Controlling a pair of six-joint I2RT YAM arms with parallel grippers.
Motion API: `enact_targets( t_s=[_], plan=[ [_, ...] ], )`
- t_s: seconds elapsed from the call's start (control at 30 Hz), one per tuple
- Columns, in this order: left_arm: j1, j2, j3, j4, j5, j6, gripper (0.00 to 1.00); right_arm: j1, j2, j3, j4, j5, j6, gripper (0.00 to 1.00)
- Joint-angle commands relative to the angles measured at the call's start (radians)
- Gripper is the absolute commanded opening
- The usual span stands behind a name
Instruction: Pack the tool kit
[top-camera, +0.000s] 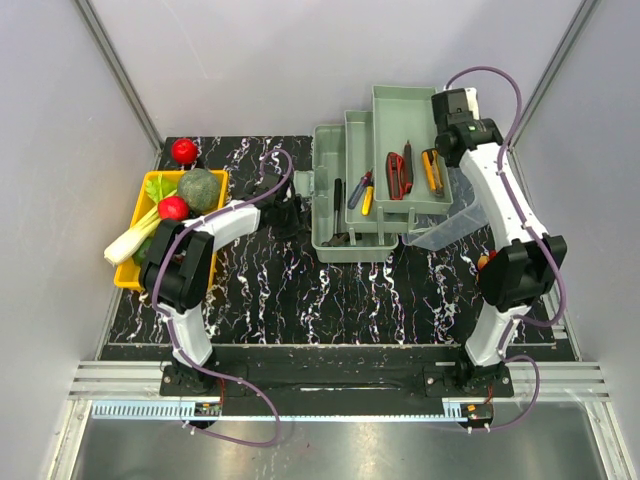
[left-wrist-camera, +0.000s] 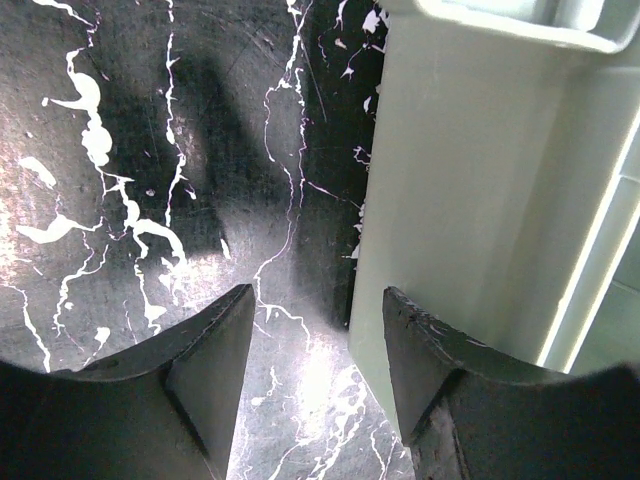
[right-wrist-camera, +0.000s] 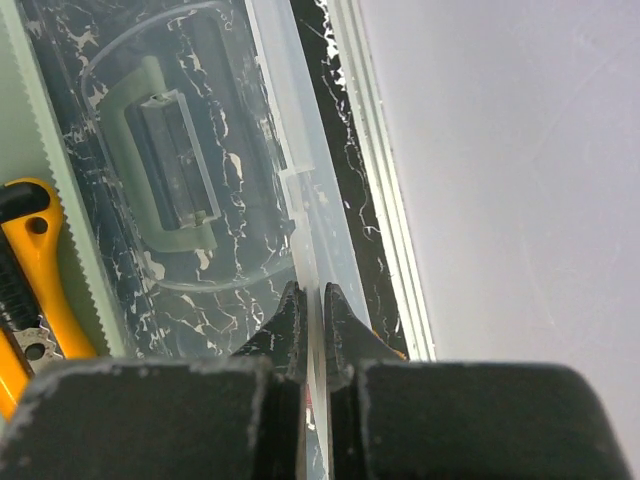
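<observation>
The pale green toolbox (top-camera: 350, 245) stands open at the middle right, its trays (top-camera: 410, 110) fanned out. They hold a red tool (top-camera: 396, 172), a yellow utility knife (top-camera: 431, 170) and small blue, red and yellow tools (top-camera: 362, 190). The clear lid (top-camera: 450, 225) with its green handle (right-wrist-camera: 165, 160) hangs open on the right. My right gripper (right-wrist-camera: 311, 290) is shut on the lid's thin edge (right-wrist-camera: 300, 200), with the knife (right-wrist-camera: 45, 270) to its left. My left gripper (left-wrist-camera: 318, 300) is open low over the mat beside the toolbox's left end wall (left-wrist-camera: 470, 200). It holds nothing.
A yellow tray (top-camera: 132, 275) of vegetables sits at the left edge, close behind my left arm. A red ball-like fruit (top-camera: 183, 150) lies at the back left. The table's metal rail (right-wrist-camera: 385, 200) and a wall run just right of the lid.
</observation>
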Motion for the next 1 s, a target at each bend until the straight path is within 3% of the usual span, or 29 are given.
enact_targets(
  t_s=[0.0, 0.43, 0.77, 0.9, 0.97],
  plan=[
    [-0.030, 0.009, 0.045, 0.038, 0.011, -0.001, 0.58, 0.054, 0.017, 0.070, 0.059, 0.229, 0.080, 0.00],
    [-0.029, 0.011, 0.055, 0.049, 0.040, -0.020, 0.57, 0.222, 0.119, 0.141, 0.087, 0.553, 0.027, 0.00],
    [-0.021, 0.023, 0.077, 0.050, 0.066, -0.047, 0.57, 0.328, 0.198, 0.147, 0.272, 0.728, -0.211, 0.00],
    [-0.007, 0.022, 0.071, 0.073, 0.102, -0.067, 0.57, 0.361, 0.189, 0.043, 0.586, 0.784, -0.451, 0.00],
    [-0.003, 0.023, 0.072, 0.079, 0.117, -0.079, 0.57, 0.375, 0.166, -0.099, 1.071, 0.812, -0.804, 0.00]
  ],
)
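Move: The tool kit's clear lid is already pinched in the right hand at its free edge, and the box body it must close over lies about 32 cm to the left, 2 cm farther out and 20 cm below. The raised top tray is some 18 cm left, 2 cm ahead and 8 cm lower; its orange cutter lies about 14 cm left and 2 cm back of the hand. From the left hand the box body's middle is about 12 cm right and 9 cm ahead, at nearly its height. The lid is swung up and over to the left towards the box body by the right hand, which keeps its pinch on the edge and travels about 9 cm left and 5 cm up. On the way the wrist rolls some 40 degrees, so the fingers turn from down and right to nearly level, pointing right. The half-open left hand stays low beside the box's left wall. ##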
